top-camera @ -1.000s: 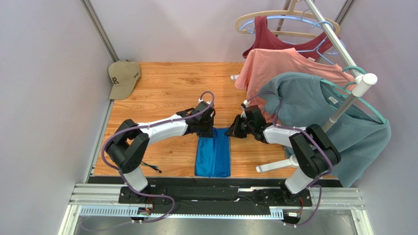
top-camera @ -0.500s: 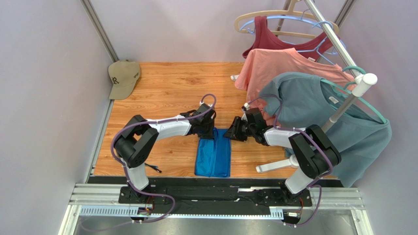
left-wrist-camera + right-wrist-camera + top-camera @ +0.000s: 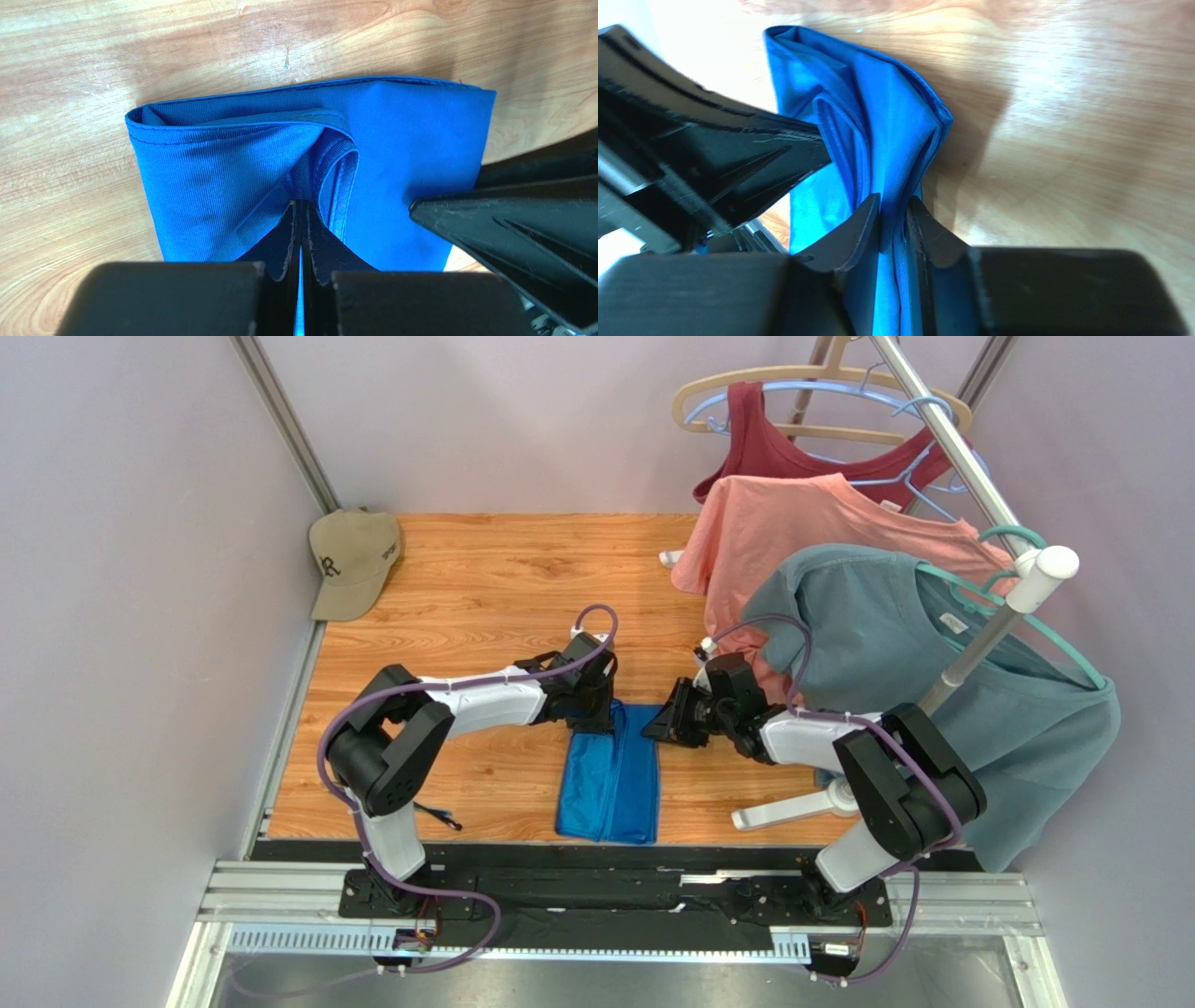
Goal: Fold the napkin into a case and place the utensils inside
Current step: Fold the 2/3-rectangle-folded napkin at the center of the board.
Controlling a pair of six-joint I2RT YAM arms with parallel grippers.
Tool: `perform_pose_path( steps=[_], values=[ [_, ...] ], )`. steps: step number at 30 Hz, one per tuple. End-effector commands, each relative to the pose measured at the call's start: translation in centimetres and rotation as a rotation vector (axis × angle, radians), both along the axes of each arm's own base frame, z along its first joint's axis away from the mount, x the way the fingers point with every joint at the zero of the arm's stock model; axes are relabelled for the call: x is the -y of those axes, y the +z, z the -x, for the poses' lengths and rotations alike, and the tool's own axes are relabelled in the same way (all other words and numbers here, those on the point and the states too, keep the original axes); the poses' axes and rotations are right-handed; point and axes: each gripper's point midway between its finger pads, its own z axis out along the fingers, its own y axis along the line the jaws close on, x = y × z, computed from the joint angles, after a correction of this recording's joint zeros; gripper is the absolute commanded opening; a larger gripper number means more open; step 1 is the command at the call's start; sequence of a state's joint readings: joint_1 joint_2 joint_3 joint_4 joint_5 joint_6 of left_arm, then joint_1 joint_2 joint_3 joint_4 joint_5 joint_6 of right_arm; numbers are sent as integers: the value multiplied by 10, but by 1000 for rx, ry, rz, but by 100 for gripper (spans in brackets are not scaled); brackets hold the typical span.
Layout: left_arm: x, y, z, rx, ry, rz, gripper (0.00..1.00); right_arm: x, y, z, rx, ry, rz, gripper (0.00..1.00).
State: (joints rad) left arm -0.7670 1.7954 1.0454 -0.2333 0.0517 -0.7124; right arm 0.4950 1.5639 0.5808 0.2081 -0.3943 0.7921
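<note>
The royal-blue napkin [image 3: 610,784] lies folded into a rectangle on the wooden table, between the two arms. My left gripper [image 3: 601,711] is near the middle of its far edge, shut on a raised fold of the cloth [image 3: 231,161], jaws pressed together [image 3: 302,206]. At the far right edge, my right gripper [image 3: 659,728] is closing its fingers on layers of the napkin [image 3: 892,119], cloth filling the narrow gap [image 3: 894,204]. The two grippers nearly touch over the cloth. A thin dark utensil [image 3: 432,815] lies near the left arm's base.
A khaki cap [image 3: 354,557] sits at the table's far left corner. A clothes rack on the right holds a teal-grey T-shirt [image 3: 912,658], a salmon shirt [image 3: 786,532] and a red top [image 3: 786,455]; its white foot [image 3: 786,805] rests beside the right arm.
The right gripper opened and is now closing again on the napkin's right edge, shifting slightly toward the near side. The left arm's elbow swung right; its gripper stayed shut on the cloth.
</note>
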Motion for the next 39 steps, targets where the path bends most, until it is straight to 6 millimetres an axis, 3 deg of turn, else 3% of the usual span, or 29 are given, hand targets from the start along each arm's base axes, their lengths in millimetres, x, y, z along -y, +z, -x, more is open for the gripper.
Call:
perform_pose_path(
  steps=[1, 7, 13, 21, 25, 32, 35, 39],
  values=[
    [2, -4, 1, -8, 4, 16, 0, -14, 27, -2, 78, 27, -44, 15],
    [13, -6, 0, -21, 2, 64, 0, -30, 38, -2, 91, 50, -21, 2],
    [20, -4, 0, -26, 2, 98, 0, -43, 36, -13, 38, 3, 35, 0],
    [27, -2, 5, -38, -15, 141, 0, -39, 10, -7, -93, -88, 209, 0],
    [19, 10, 4, -18, -17, 113, 0, -32, 6, -10, -93, -119, 244, 0],
    [-2, 50, 3, 60, -25, 57, 20, -29, 8, -12, -94, -128, 273, 0],
    [-20, 57, 3, 84, -21, 5, 24, -29, 10, -13, -96, -125, 284, 0],
    [-37, 49, 3, 99, -31, -50, 31, -31, 14, -12, -93, -120, 296, 0]
  ],
)
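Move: The napkin's right edge stands between the right hand's part-open fingers, and the far right corner is about 4 cm farther out and 1 cm to the right. The centre fold lies some 5 cm left of the right hand and 1 cm ahead; the rack foot is about 10 cm back and 19 cm right. For the left hand, the centre fold is right under its shut fingertips and the right edge about 5 cm right, 1 cm back. The napkin's right edge is pinched as the right fingers shut; the right hand lifts it about 3 cm while carrying it some 4 cm left over the centre fold, then lowers it, easing 2 cm back right and tipping steeper by about 15 degrees. The left fingertips keep holding the cloth down, drift 2 cm right, then rise 4–5 cm, swinging left and opening. ##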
